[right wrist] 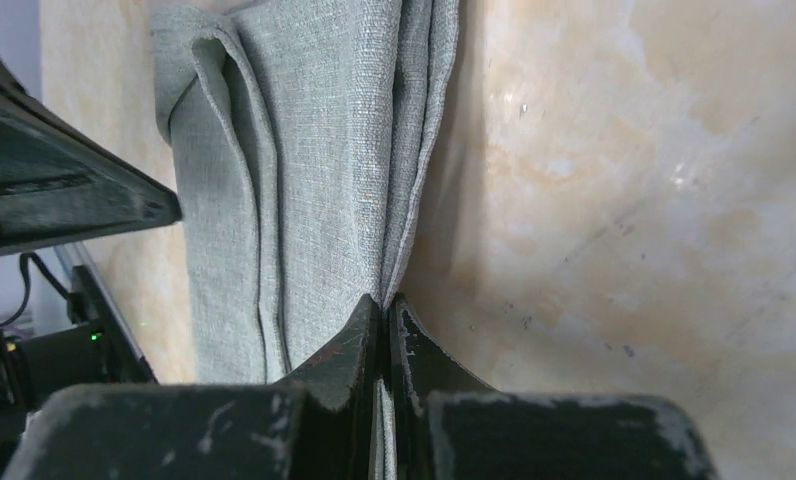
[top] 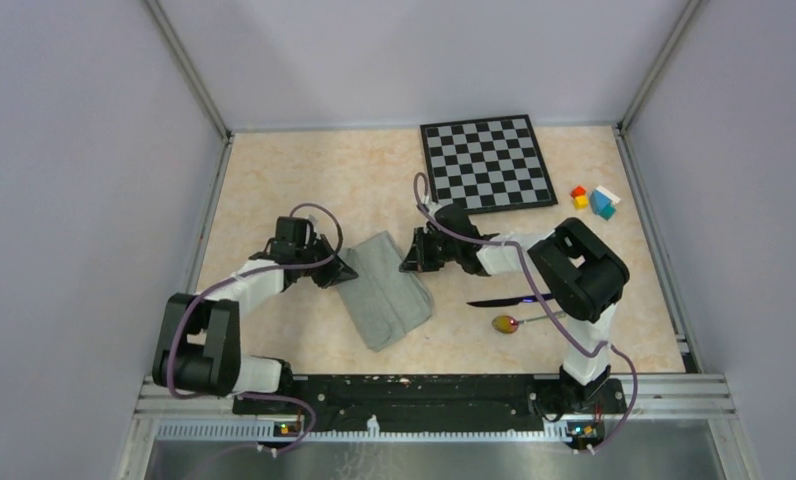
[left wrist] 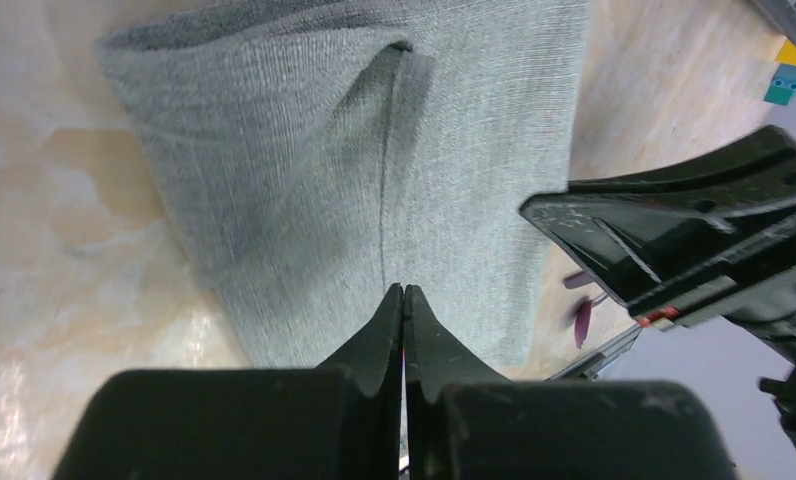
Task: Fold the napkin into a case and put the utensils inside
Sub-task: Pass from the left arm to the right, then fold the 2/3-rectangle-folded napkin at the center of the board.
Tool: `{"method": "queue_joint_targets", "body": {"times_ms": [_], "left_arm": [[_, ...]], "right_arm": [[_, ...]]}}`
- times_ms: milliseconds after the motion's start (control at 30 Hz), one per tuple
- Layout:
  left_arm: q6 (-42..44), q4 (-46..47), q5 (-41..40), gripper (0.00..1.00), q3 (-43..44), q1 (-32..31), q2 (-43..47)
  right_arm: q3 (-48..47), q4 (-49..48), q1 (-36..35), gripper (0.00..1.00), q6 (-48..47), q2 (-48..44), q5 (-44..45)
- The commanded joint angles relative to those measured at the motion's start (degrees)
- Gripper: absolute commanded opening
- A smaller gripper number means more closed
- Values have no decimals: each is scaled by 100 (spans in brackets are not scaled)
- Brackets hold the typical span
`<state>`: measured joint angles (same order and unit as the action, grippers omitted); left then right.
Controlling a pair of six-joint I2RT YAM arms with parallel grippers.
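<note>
The grey-green napkin (top: pixel 384 290) lies folded into a broad rectangle in the middle of the table, with the folds loose. My left gripper (top: pixel 346 270) is shut, its tips (left wrist: pixel 404 292) on the napkin's left edge; no cloth shows between the fingers. My right gripper (top: pixel 410 262) is shut on the napkin's (right wrist: pixel 314 170) right edge, with cloth showing between its fingers (right wrist: pixel 386 305). The dark knife (top: pixel 499 301) and the spoon (top: pixel 509 323) with its yellow-red bowl lie on the table to the right of the napkin, under the right arm.
The black-and-white chessboard (top: pixel 487 163) lies at the back right. Small coloured blocks (top: pixel 594 201) sit right of it. Grey walls enclose the table on three sides. The two grippers are close together across the napkin.
</note>
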<state>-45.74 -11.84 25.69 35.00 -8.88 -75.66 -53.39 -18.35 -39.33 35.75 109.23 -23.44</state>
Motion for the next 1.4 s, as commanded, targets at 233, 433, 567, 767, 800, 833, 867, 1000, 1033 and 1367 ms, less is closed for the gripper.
{"method": "queue_joint_targets", "body": {"times_ms": [233, 433, 567, 767, 800, 833, 867, 1000, 1033, 1367], "left_arm": [[-181, 1518, -167, 0, -463, 27, -815], [-348, 1783, -306, 0, -600, 27, -983], [-447, 1976, -299, 0, -706, 27, -1013], [-434, 2056, -146, 0, -717, 22, -917], [-384, 2002, -125, 0, -703, 25, -870], [-319, 1941, -79, 0, -672, 27, -811], [-210, 1845, -60, 0, -633, 26, -740], [113, 1358, -33, 3, -481, 44, -273], [189, 1246, 1, 9, -432, 57, -143], [459, 486, 46, 33, -761, 466, 607]], "right_arm": [[-1316, 1550, -468, 0, -791, -288, 899], [-1836, 2026, -994, 0, -692, -153, 1180], [-2042, 1906, -1331, 0, -339, 89, 1108], [-1650, 751, -1490, 0, 633, 493, 788], [-1637, 734, -1486, 0, 631, 529, 835], [-1648, 735, -1482, 0, 582, 558, 848], [-1675, 805, -1474, 0, 532, 577, 861], [-1694, 884, -1459, 0, 449, 600, 871], [-1686, 904, -1463, 0, 438, 595, 888], [-1801, 1233, -1463, 0, 284, 482, 1046]]}}
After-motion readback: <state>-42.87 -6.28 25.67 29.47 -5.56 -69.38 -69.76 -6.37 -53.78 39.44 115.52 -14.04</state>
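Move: My right hand pinches the napkin's right edge; the folded left strip it goes for has its middle about 9 cm left, 5 cm back and 2 cm below. From that hand, the knife lies some 22 cm right and 7 cm back, the chessboard about 17 cm right and 22 cm ahead. My closed left hand has the strip's middle about 3 cm to its right, 5 cm back and 4 cm below. I sink my closed left fingertips about 4 cm onto the folded strip and keep them low, while my right hand, still pinching the edge, arcs up and left some 10 cm and slightly back, then down onto the strip and holds there. Then my left hand rises back and opens about a third beside the right fingers. ##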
